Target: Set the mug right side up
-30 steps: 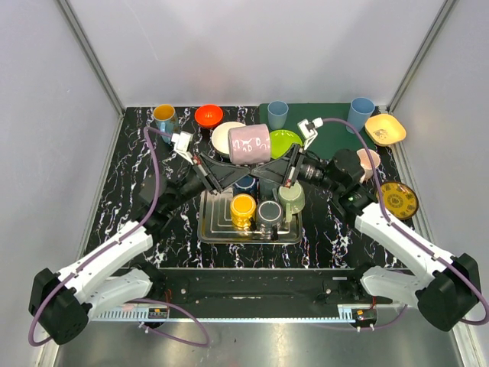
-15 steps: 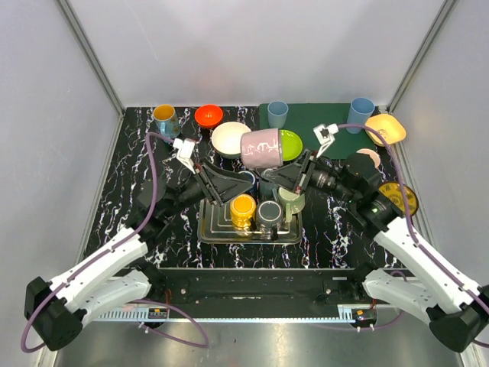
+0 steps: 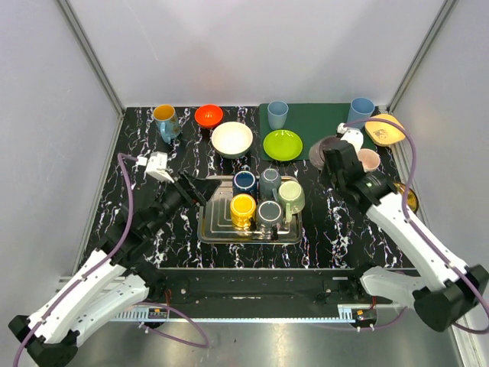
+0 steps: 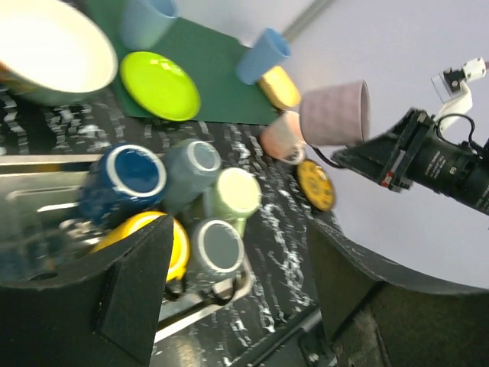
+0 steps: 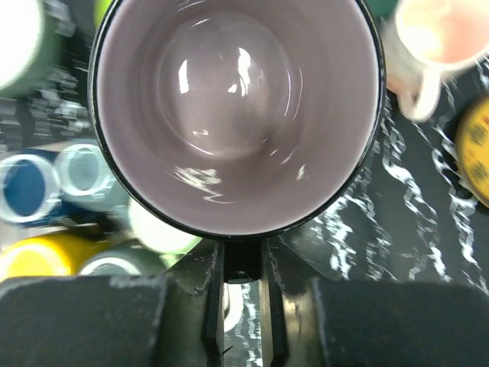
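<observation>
The pink mug (image 5: 237, 99) hangs in the air, its handle pinched in my shut right gripper (image 5: 243, 260), and its open mouth faces the right wrist camera. From above the mug (image 3: 321, 151) shows as a dark round shape by the green mat's front right corner, mostly under the right gripper (image 3: 330, 158). The left wrist view shows the mug (image 4: 336, 113) from the side, above the table. My left gripper (image 3: 195, 189) stands open and empty over the tray's left end, well apart from the mug. Between its fingers (image 4: 137, 267) the tray's mugs and the black marble table show.
A metal tray (image 3: 218, 225) holds several upside-down mugs. Behind it stand a white bowl (image 3: 231, 139), a green plate (image 3: 283, 144) on a green mat (image 3: 313, 118), two blue cups, an orange bowl (image 3: 208, 115) and a yellow mug (image 3: 163, 116). A pink cup (image 3: 369, 160) and yellow dishes sit at right.
The left gripper opened, let go of the pink mug and drew back to the left. The right gripper carried the mug right, from above the tray to the mat's corner.
</observation>
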### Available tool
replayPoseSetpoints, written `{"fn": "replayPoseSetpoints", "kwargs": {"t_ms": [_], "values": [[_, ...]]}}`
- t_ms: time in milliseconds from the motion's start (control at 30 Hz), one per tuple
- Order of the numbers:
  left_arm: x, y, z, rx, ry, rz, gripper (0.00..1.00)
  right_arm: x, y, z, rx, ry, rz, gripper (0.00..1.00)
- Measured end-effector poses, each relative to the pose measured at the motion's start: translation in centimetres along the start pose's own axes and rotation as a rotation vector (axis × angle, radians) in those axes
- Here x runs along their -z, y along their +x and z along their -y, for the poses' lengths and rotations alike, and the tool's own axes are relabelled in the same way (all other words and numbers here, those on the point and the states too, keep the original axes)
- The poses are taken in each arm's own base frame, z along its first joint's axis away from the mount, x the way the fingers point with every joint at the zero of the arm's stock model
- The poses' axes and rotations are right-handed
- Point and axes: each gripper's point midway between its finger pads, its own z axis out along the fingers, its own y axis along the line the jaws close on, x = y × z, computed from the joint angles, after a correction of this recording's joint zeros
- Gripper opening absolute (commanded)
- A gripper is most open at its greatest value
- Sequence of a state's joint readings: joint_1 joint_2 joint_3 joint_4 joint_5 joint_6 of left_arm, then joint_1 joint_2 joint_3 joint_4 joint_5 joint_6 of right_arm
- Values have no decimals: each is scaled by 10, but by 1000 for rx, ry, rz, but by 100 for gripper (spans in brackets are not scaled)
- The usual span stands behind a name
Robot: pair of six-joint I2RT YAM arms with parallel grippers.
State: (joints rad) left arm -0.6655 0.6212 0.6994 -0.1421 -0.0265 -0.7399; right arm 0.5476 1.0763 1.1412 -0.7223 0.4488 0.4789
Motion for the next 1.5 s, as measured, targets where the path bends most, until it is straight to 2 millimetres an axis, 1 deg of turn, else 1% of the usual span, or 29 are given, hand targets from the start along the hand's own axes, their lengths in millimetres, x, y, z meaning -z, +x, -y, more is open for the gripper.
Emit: {"fn": "replayPoseSetpoints", "kwargs": {"t_ms": [133, 200, 300, 400, 567, 667, 900, 933, 967, 1067, 1133, 1167, 1200, 1233, 1267, 1333, 1367, 1433, 1467, 1500], "values": [[7, 7, -30, -32, -143, -20, 72, -34, 36, 34, 36, 156, -132, 0], [11, 14, -43, -46, -199, -46, 73, -49, 47, 46, 32, 204, -177, 0], [15, 22, -55, -57, -249, -81, 72, -68, 58, 59, 9, 250, -226, 0], [18, 28, -61, -61, -275, -105, 72, -90, 68, 72, -15, 297, -272, 0], [19, 36, -69, -68, -295, -128, 72, -118, 87, 87, -45, 334, -338, 0], [19, 43, -75, -75, -315, -153, 72, -129, 94, 96, -61, 355, -364, 0], [13, 58, -89, -97, -363, -215, 72, -151, 105, 110, -89, 390, -393, 1], [11, 60, -90, -100, -368, -225, 72, -154, 102, 111, -92, 392, -387, 6], [11, 62, -91, -102, -370, -233, 72, -157, 100, 110, -95, 390, -382, 24], [9, 64, -93, -110, -375, -246, 73, -166, 95, 108, -102, 383, -368, 51], [8, 65, -94, -115, -376, -251, 75, -169, 94, 106, -110, 376, -361, 61], [7, 66, -95, -117, -378, -254, 77, -168, 94, 105, -107, 372, -363, 65], [7, 67, -95, -119, -379, -257, 79, -168, 93, 104, -110, 368, -361, 76], [7, 67, -96, -121, -380, -261, 82, -167, 93, 103, -113, 362, -361, 79], [7, 68, -96, -123, -380, -266, 93, -165, 90, 100, -114, 352, -355, 81], [6, 71, -97, -130, -380, -278, 97, -155, 77, 92, -127, 319, -321, 84], [6, 72, -97, -127, -380, -284, 98, -150, 70, 87, -132, 299, -298, 85], [5, 78, -99, -122, -384, -303, 98, -131, 49, 70, -133, 237, -232, 85], [4, 81, -99, -120, -385, -315, 96, -119, 37, 58, -131, 194, -194, 84], [2, 86, -98, -119, -382, -329, 90, -106, 28, 45, -124, 149, -160, 83]]}}
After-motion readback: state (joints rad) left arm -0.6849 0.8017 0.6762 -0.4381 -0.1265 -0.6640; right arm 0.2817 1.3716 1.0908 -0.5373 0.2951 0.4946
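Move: The right hand, already pinching the upright purple mug by its handle, is bound for bare table about 14 cm ahead, 8 right and 20 below; the pink mug stands 9 cm right of that spot, the lime plate 22 ahead and 11 left of the hand. From the left hand, the yellow mug is 4 cm ahead, 9 right, 25 below; the blue mug stands 8 farther out beyond it. The right hand keeps its pinch on the handle while lowering the purple mug about 19 cm, forward and rightward to the table beside the pink mug, wrist tipping down; then it opens, lets go and rises some 10 cm, swinging left. Meanwhile the empty left hand sinks about 13 cm towards the yellow mug, tipping down and rolling its left side up, its fingers spreading wider near the end. ##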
